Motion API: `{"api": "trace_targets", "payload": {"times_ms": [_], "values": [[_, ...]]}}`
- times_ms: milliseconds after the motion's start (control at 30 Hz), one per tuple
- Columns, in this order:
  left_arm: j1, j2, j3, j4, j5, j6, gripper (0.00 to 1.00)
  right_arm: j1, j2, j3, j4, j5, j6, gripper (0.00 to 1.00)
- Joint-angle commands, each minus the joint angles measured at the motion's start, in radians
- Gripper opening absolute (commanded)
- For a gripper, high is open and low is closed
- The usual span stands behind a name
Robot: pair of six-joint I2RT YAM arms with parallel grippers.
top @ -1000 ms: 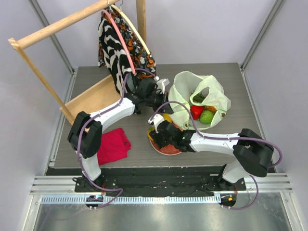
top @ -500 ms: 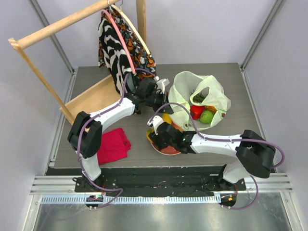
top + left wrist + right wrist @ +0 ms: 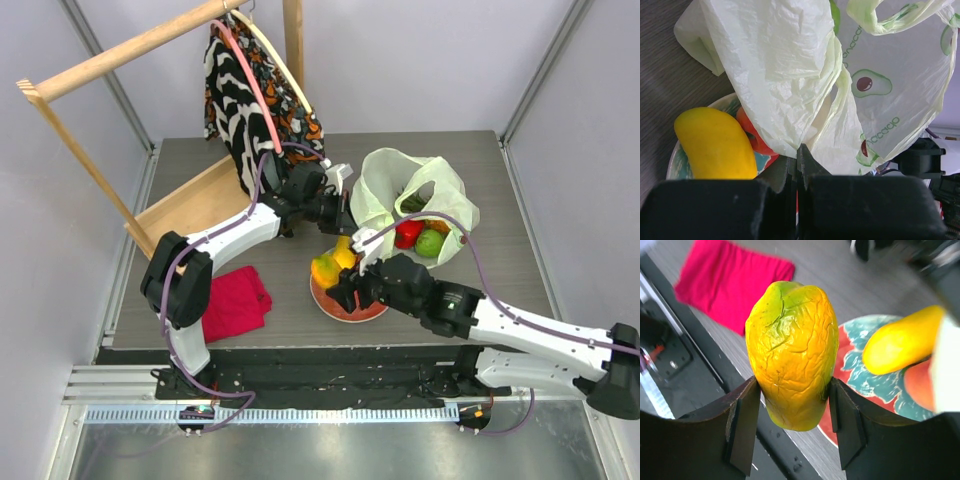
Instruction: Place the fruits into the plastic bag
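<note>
My right gripper [image 3: 332,283] is shut on a yellow-orange mango [image 3: 792,355], holding it by its sides above the back-left part of the red plate [image 3: 867,382]. On the plate lie a second yellow mango [image 3: 902,342] and a peach [image 3: 920,385]. My left gripper [image 3: 799,161] is shut on the edge of the plastic bag [image 3: 790,65], holding it up beside the plate [image 3: 677,162]. From above, the plastic bag [image 3: 385,185] lies open behind the plate, with a red pepper [image 3: 407,232] and a green round fruit [image 3: 430,243] inside.
A folded red cloth [image 3: 235,300] lies left of the plate. A wooden rack [image 3: 120,50] with a black-and-white patterned garment [image 3: 245,100] stands at the back left. The table's front edge and black rail [image 3: 670,355] run well in front of the held mango.
The right gripper has risen from the plate with the mango in it, and its arm has swung out to the right. The left arm has not moved.
</note>
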Motion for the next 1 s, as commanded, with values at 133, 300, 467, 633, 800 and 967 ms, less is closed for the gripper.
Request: {"api": "trace_targets", "payload": {"times_ms": [133,300,467,633,800,967], "values": [[0.001,-0.049,0.012,0.038,0.027,-0.008,0.0,-0.056,-0.084,0.024,0.052,0.036,0.059,0.01],[0.001,-0.049,0.015,0.033,0.027,-0.008,0.0,-0.204,-0.155,0.011,0.042,-0.054,0.062,0.01],[0.001,-0.052,0.015,0.033,0.029,-0.008,0.0,-0.445,-0.261,-0.012,0.035,-0.234,0.087,0.01],[0.001,-0.05,0.016,0.032,0.029,-0.008,0.0,-0.545,-0.266,0.016,-0.032,-0.199,0.073,0.01],[0.001,-0.053,0.016,0.03,0.024,-0.005,0.0,-0.593,-0.11,0.102,-0.21,-0.021,0.05,0.01],[0.001,-0.053,0.018,0.022,0.02,0.0,0.0,-0.61,-0.027,0.163,-0.307,0.103,0.033,0.01]]}}
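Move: The papaya is already in my right fingers. The bag it is bound for has its middle about 18 cm ahead, 21 cm to the right and 9 cm below. Roughly 13 cm under my right hand, the mango lies 12 cm ahead and 4 cm right, the peach 11 cm ahead and 10 cm right. My left hand already grips the bag's left edge, the bag's middle some 9 cm ahead, 15 cm right and 6 cm lower. I keep the papaya pinched and swing my right hand about 15 cm right and 11 cm forward towards the bag, arching up some 8 cm on the way and then sinking nearly all of that over the bag's near left part, just right of my left fingertips. The wrist turns about 35 degrees clockwise. My left hand stays put, holding the bag's edge. ##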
